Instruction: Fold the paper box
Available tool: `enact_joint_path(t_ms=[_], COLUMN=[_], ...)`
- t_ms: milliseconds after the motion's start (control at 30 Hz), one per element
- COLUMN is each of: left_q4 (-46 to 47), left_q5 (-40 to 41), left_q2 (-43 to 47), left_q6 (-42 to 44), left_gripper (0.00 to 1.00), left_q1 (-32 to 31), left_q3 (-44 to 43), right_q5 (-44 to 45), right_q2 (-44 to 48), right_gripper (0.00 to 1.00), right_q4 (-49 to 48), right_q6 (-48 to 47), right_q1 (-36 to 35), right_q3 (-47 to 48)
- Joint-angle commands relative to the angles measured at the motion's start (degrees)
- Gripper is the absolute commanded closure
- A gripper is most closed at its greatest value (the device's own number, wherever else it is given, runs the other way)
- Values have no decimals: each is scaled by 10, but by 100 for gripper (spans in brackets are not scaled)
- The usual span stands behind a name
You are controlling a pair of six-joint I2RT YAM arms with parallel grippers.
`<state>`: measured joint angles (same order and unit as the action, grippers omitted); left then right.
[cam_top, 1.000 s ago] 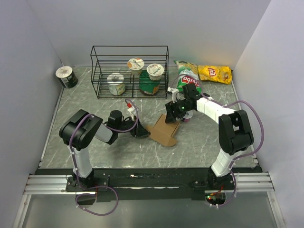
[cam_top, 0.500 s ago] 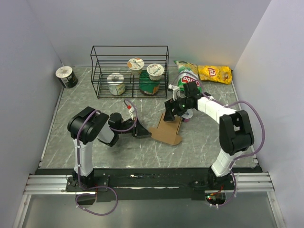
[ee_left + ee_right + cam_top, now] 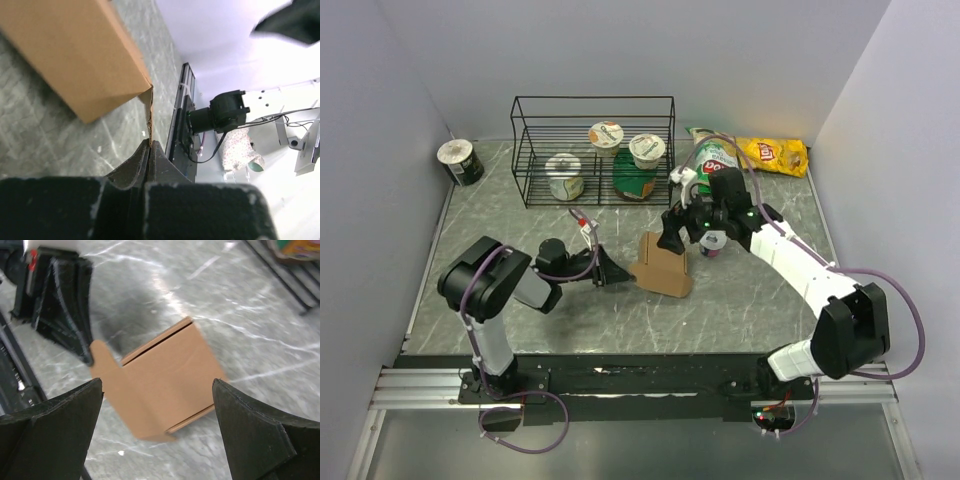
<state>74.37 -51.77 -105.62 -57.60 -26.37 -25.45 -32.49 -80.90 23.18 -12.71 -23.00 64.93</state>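
Note:
The brown paper box (image 3: 660, 266) lies partly folded on the table's middle, one panel raised. It also shows in the right wrist view (image 3: 160, 380) and the left wrist view (image 3: 75, 55). My left gripper (image 3: 612, 272) is shut on a thin side flap of the box (image 3: 149, 120), its jaws pinching the flap's edge. My right gripper (image 3: 672, 236) hovers just above the box's far edge, jaws wide open and empty; its fingertips (image 3: 75, 405) frame the box from above.
A black wire rack (image 3: 593, 150) with yogurt cups stands at the back. A green bag (image 3: 713, 165) and yellow chip bag (image 3: 772, 153) lie back right. A small cup (image 3: 712, 243) sits under the right arm. A can (image 3: 459, 161) stands back left.
The box is still partly folded, one panel raised. My right arm has stretched out and lifted off the box; my left gripper has shut on the flap.

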Motion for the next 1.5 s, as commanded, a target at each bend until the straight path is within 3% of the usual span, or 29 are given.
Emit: enact_joint_path(t_ms=[0, 333, 500, 667, 1033, 1300, 1467], left_q4=[212, 19, -192, -323, -360, -403, -427], left_q5=[7, 30, 72, 127, 154, 155, 158], left_q2=[62, 197, 314, 393, 453, 481, 500], left_q6=[21, 94, 155, 183, 135, 128, 126], left_gripper=[99, 99, 99, 99, 99, 99, 99], left_q1=[4, 5, 5, 5, 5, 5, 5], left_q3=[20, 48, 38, 32, 42, 36, 31], right_q5=[17, 56, 105, 196, 272, 394, 410], right_q2=[23, 60, 68, 104, 97, 93, 87], right_gripper=[3, 1, 0, 0, 0, 0, 0], right_q4=[15, -6, -11, -75, -118, -223, -263], right_q6=[-8, -63, -75, -92, -101, -107, -131], right_q1=[-31, -119, -166, -209, -285, -328, -334], right_q3=[-11, -62, -72, -106, -113, -162, -172])
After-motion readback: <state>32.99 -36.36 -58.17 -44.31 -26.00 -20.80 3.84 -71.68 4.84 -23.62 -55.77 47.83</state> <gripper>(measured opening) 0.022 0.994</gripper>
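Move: From the left hand, which already pinches the open flap, the paper box's middle is about 3 cm ahead, 7 cm to the right and a touch lower. For the empty right hand that same box lies some 6 cm back, 2 cm left and 10 cm below. The yogurt cup stands about 9 cm to the right of this hand, almost level with it and 13 cm down; the chip bag is roughly 14 cm ahead, 10 cm right and 13 cm lower. Lifting the box by its pinched flap, the left hand climbs about 9 cm and then stays at that height, drifting some 5 cm left as its fingers swing slightly forward. The right hand, still wide open, comes back and left about 8 cm each way towards the flap end of the box, dipping a little and rolling some 30 degrees about its finger line. ##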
